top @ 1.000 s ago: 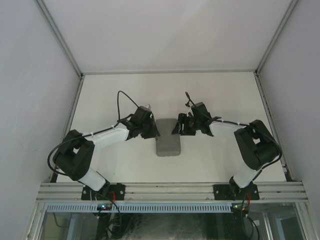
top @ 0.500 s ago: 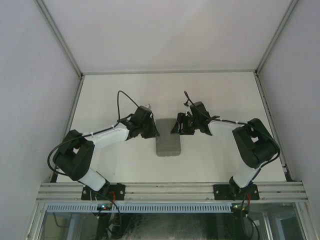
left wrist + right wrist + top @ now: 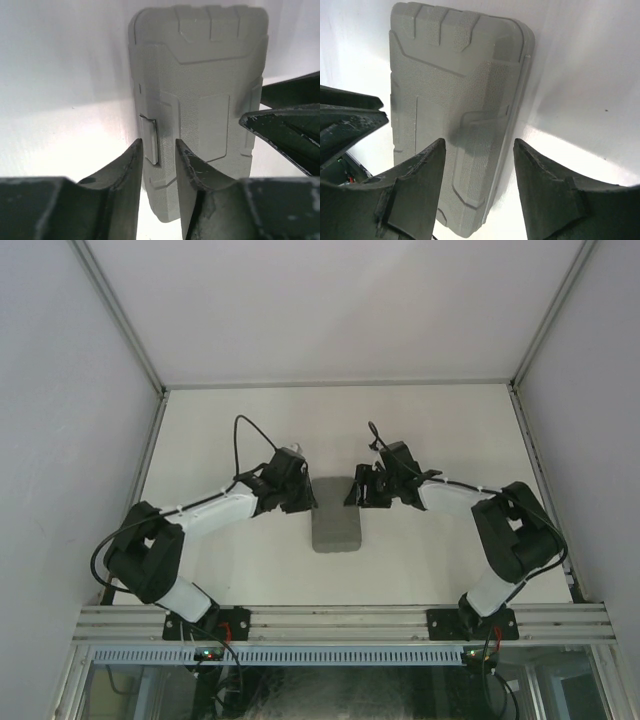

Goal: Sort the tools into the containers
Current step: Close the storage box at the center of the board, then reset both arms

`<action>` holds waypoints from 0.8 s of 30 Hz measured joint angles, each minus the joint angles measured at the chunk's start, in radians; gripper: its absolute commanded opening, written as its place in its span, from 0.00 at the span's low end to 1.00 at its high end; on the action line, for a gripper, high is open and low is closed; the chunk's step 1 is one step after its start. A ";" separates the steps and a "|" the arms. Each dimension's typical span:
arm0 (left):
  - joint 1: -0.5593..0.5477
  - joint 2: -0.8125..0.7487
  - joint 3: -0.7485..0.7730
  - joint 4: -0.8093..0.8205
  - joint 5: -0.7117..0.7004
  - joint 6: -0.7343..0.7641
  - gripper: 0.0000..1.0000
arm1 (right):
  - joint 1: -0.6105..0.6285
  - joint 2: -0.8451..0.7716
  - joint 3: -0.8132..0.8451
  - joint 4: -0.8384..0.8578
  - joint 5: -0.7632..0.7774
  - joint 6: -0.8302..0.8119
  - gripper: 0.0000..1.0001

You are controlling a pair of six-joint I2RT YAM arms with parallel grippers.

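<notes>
The only container I see is a grey plastic case [image 3: 336, 520], lying closed on the white table between my two grippers. No tools are in view. My left gripper [image 3: 300, 502] is at the case's left edge. In the left wrist view its fingertips [image 3: 159, 145] stand a narrow gap apart around the small latch tab [image 3: 149, 140], with case surface showing between tab and right finger. My right gripper [image 3: 358, 495] is at the case's right edge. It is open wide [image 3: 479, 142] and straddles the lid's rim [image 3: 512, 125], holding nothing.
The white table [image 3: 450, 420] is walled in by pale panels with metal rails at left, right and back. Each gripper's black fingers show in the other's wrist view, across the case [image 3: 285, 125] [image 3: 350, 115].
My left gripper has shifted slightly back along the case's left edge and its jaws have narrowed a little. The right gripper and the case have barely moved.
</notes>
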 measured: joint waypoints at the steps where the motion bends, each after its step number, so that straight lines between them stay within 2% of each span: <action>1: 0.000 -0.006 0.011 -0.014 -0.013 0.010 0.45 | 0.000 -0.014 0.003 -0.020 0.010 -0.010 0.63; 4: 0.000 -0.036 0.045 -0.050 -0.061 0.037 0.55 | -0.002 -0.059 0.027 -0.063 0.034 -0.040 0.70; 9: 0.000 -0.116 0.093 -0.087 -0.133 0.093 0.68 | -0.001 -0.168 0.087 -0.099 0.070 -0.113 0.78; 12: 0.000 -0.178 0.110 -0.094 -0.165 0.144 0.75 | -0.002 -0.249 0.106 -0.113 0.099 -0.154 0.91; 15: 0.000 -0.253 0.117 -0.103 -0.208 0.194 0.81 | -0.001 -0.335 0.110 -0.130 0.142 -0.200 0.98; 20: 0.004 -0.387 0.130 -0.109 -0.293 0.281 0.98 | -0.002 -0.486 0.110 -0.170 0.242 -0.269 1.00; 24: 0.022 -0.484 0.152 -0.118 -0.354 0.330 1.00 | -0.003 -0.616 0.108 -0.181 0.331 -0.307 1.00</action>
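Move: Between the two hands lies the closed storage box. From the left hand its middle is about 5 cm to the right, 2 cm back and 3 cm down, with the box's latch on its left side roughly 3 cm below that hand and 1 cm back. From the right hand the box's middle is some 3 cm to the left, 3 cm back and 2 cm lower. The board around the box is bare. Lifting clear of the closed storage box, both hands climb together a little over 20 cm, edging forward slightly at first. They then spread apart, the left hand about 8 cm to its left and the right hand some 7 cm to its right. Both sets of fingers tip up by roughly 40 degrees and spread from partly open to fully open. ##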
